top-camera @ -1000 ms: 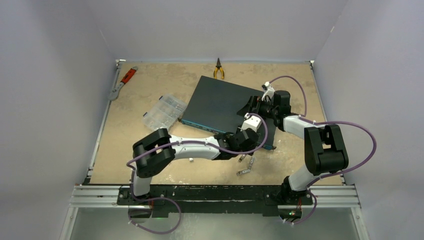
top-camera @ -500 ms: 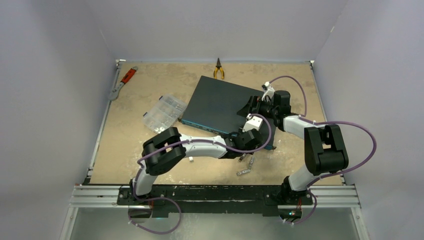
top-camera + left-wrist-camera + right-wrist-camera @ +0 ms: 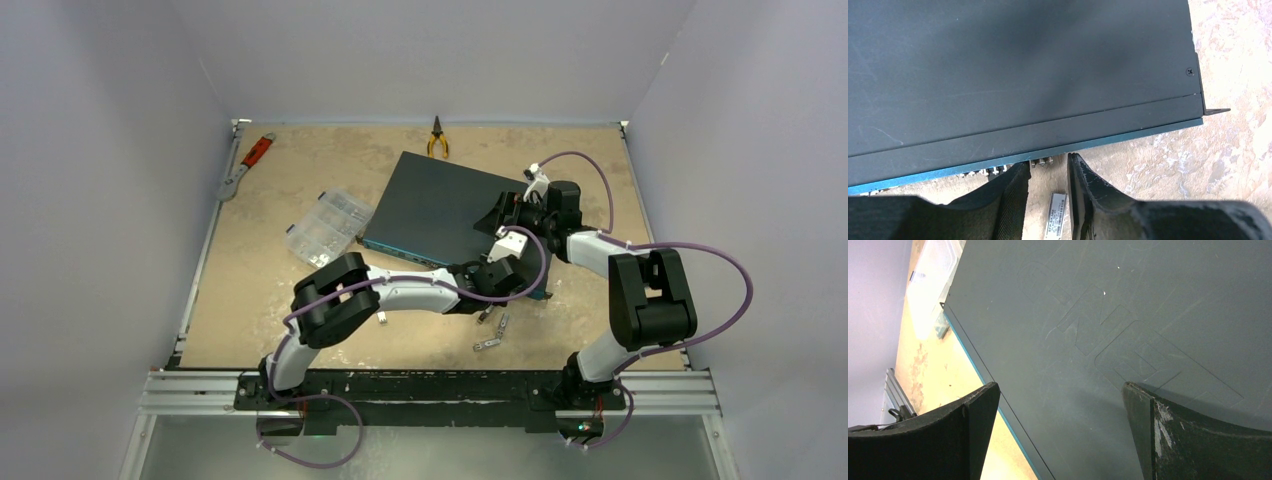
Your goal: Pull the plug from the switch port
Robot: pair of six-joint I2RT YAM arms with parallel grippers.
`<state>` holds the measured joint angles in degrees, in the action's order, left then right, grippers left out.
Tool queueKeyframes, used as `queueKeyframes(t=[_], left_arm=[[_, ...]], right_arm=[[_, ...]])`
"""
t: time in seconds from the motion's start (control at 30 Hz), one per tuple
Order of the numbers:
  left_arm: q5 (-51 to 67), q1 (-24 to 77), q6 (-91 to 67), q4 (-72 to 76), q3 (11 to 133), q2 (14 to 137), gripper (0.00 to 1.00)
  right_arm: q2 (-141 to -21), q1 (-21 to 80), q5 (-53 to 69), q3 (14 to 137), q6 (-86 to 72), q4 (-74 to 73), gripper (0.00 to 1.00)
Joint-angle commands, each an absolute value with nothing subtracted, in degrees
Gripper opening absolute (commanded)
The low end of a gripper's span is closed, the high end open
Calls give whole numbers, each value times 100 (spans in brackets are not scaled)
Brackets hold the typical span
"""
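The switch is a flat dark-teal box lying slanted mid-table, its blue-edged port face toward the arms. Small metal plug ends stick out of that face, with more further left. My left gripper is open with a narrow gap. Its fingertips reach the port face on either side of the plug ends, without visibly touching them. In the top view the left gripper sits at the switch's near right edge. My right gripper stands wide open over the switch's top, close above it, holding nothing.
A loose labelled module lies on the table between my left fingers, and more metal pieces lie nearby. A clear compartment box sits left of the switch. Yellow-handled pliers and a red wrench lie at the back.
My left arm's elbow has swung right and forward, bringing the gripper closer to the port face, and its jaws have narrowed. The right arm has not moved.
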<state>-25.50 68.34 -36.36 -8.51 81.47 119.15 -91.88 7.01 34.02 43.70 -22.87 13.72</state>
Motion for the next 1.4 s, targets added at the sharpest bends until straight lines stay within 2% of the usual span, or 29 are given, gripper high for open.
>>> queueKeyframes(t=[0.0, 0.07, 0.2, 0.23, 1.37], left_arm=[[-2672, 6750, -3512, -589, 8551, 12041, 30], [-2665, 6750, -3499, -597, 8613, 12078, 24], [-2663, 6750, -3459, -617, 8633, 12066, 2], [-2680, 6750, -3453, -634, 8625, 12043, 0], [-2975, 7350, -3924, -878, 6783, 10503, 0]], right_arm=[[-9686, 666, 2637, 4055, -2014, 114, 99], [-9686, 664, 2637, 4059, -2013, 113, 99], [-9694, 665, 2645, 4061, -2004, 112, 99], [-9694, 660, 2652, 4061, -2004, 118, 99], [-9756, 660, 2637, 4052, -2004, 191, 99]])
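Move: The exposed end of the plug sits almost between my left fingertips, about 1 cm ahead and 1 cm below. The next plugs in the panel are roughly 3 cm to its left and 1 cm farther out. One loose plug lies on the table some 7 cm back and 3 cm left of my left hand, another about 9 cm straight back. From my right hand, spread on the switch lid, the plug is around 14 cm back and 1 cm right. I close my left fingers on the plug's exposed end, dipping about half a centimetre as they shut, then hold it pinched and draw it back from the panel: slowly at first, then faster and swinging left, some 4 cm in all, equally back and left. My right hand stays open, resting on the lid, and shifts about 1 cm back and left at the end. ##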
